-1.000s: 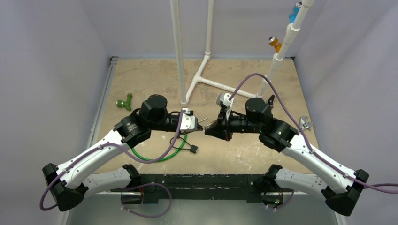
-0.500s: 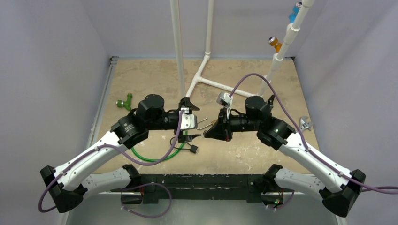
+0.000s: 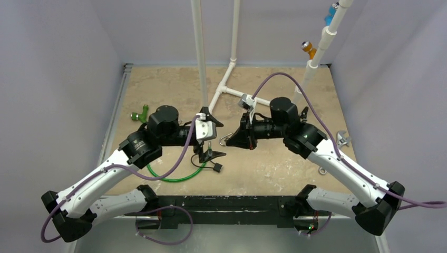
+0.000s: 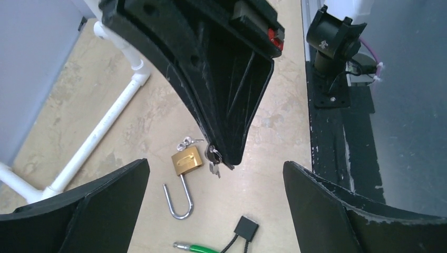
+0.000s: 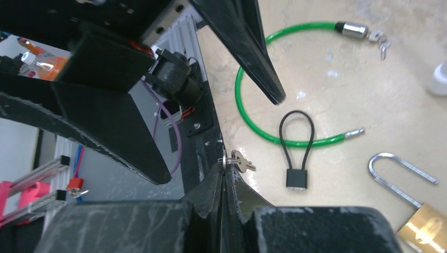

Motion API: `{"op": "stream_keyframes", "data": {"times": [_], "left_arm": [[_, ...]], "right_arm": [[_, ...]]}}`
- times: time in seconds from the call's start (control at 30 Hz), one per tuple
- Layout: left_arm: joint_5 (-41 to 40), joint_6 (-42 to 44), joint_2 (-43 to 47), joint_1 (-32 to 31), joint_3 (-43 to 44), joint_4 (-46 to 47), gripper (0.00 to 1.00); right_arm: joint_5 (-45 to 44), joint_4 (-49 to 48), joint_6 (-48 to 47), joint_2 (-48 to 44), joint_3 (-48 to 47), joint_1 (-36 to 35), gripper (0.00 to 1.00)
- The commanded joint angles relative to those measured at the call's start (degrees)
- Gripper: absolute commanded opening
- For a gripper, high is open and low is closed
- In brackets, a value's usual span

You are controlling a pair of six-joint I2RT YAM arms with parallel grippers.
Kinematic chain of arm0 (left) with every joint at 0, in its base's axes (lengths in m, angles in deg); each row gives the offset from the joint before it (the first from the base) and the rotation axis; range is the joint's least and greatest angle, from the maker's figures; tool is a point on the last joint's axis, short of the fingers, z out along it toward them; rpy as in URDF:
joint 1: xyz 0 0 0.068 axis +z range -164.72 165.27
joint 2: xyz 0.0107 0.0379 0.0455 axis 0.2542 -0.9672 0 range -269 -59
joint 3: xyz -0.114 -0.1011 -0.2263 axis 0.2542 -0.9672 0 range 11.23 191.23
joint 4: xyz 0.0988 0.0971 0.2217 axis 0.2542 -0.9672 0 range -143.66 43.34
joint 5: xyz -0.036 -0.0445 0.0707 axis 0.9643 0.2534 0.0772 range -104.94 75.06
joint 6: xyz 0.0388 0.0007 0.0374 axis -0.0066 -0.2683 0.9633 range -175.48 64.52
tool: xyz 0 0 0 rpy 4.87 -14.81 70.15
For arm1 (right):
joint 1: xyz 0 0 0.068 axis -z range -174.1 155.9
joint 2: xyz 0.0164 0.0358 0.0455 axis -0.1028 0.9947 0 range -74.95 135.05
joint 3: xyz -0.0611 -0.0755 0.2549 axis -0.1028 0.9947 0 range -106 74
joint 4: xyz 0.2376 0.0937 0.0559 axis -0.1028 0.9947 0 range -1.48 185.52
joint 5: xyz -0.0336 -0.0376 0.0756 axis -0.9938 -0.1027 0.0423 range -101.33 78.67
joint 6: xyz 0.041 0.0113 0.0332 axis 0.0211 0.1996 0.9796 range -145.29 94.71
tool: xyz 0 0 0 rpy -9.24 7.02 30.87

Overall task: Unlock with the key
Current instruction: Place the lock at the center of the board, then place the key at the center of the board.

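Observation:
A brass padlock lies flat on the table with its steel shackle swung open. It also shows at the lower right of the right wrist view as the padlock. A small bunch of keys lies at the end of its body. My right gripper is shut on a key ring, and a silver key hangs from it well above the table. My left gripper is wide open and holds nothing. Its fingers stand either side of the right gripper's tip.
A small black cable lock and a green cable lock lie near the padlock. White PVC pipes stand at the back. A green fitting lies far left, and a metal tool at the right edge.
My left gripper has opened and let go of the key ring. The left arm has barely moved. The right gripper has barely moved, still shut on the key.

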Motion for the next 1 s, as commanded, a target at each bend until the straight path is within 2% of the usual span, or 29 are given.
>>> {"op": "stream_keyframes", "data": {"times": [0.0,0.17,0.5,0.77,0.97], "left_arm": [[3.21,-11.11,-0.79,1.84,1.06,3.09,1.0],[9.2,-15.93,-1.2,5.07,2.24,3.41,0.99],[21.32,-17.78,-1.53,7.46,2.54,4.37,1.0],[22.02,-18.81,-1.74,8.48,2.96,5.27,1.0],[17.5,-16.41,-1.66,8.56,3.18,3.73,1.0]], "right_arm": [[-2.2,1.08,-8.02,-1.52,-3.89,-0.65,0.0],[-10.05,2.6,-18.6,-4.3,-3.87,-2.74,0.0],[-13.33,-3.12,-28.55,-10.43,-0.46,-7.2,0.0],[-16.73,-4.81,-33.08,-11.03,-0.5,-12.53,0.0],[-20.67,-2.95,-29.63,-7.47,-2.14,-13.32,0.0]]}}
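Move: The key, on its ring in the right fingertips, lies about 3 cm to the right of the open left hand, level with it fore and aft and some 2 cm lower. On the board about 29 cm below, the lock is 12 cm ahead and 5 cm to the right, the black cable lock 2 cm ahead and 6 cm to the left. From the right hand, the left jaws are straight to its left, about 4 cm off and 2 cm up. The right arm lifts the still-pinched key about 5 cm in front of the open left jaws, easing some 2 cm back towards the base and rolling about 40 degrees around its finger line, forward side rising; it draws slightly left, off to the right first, then returns. The left hand, wide open throughout and closing on nothing, rolls about 20 degrees the other way, forward side dipping, and slips 2 cm back and a little up, so its jaws stay facing the key. ##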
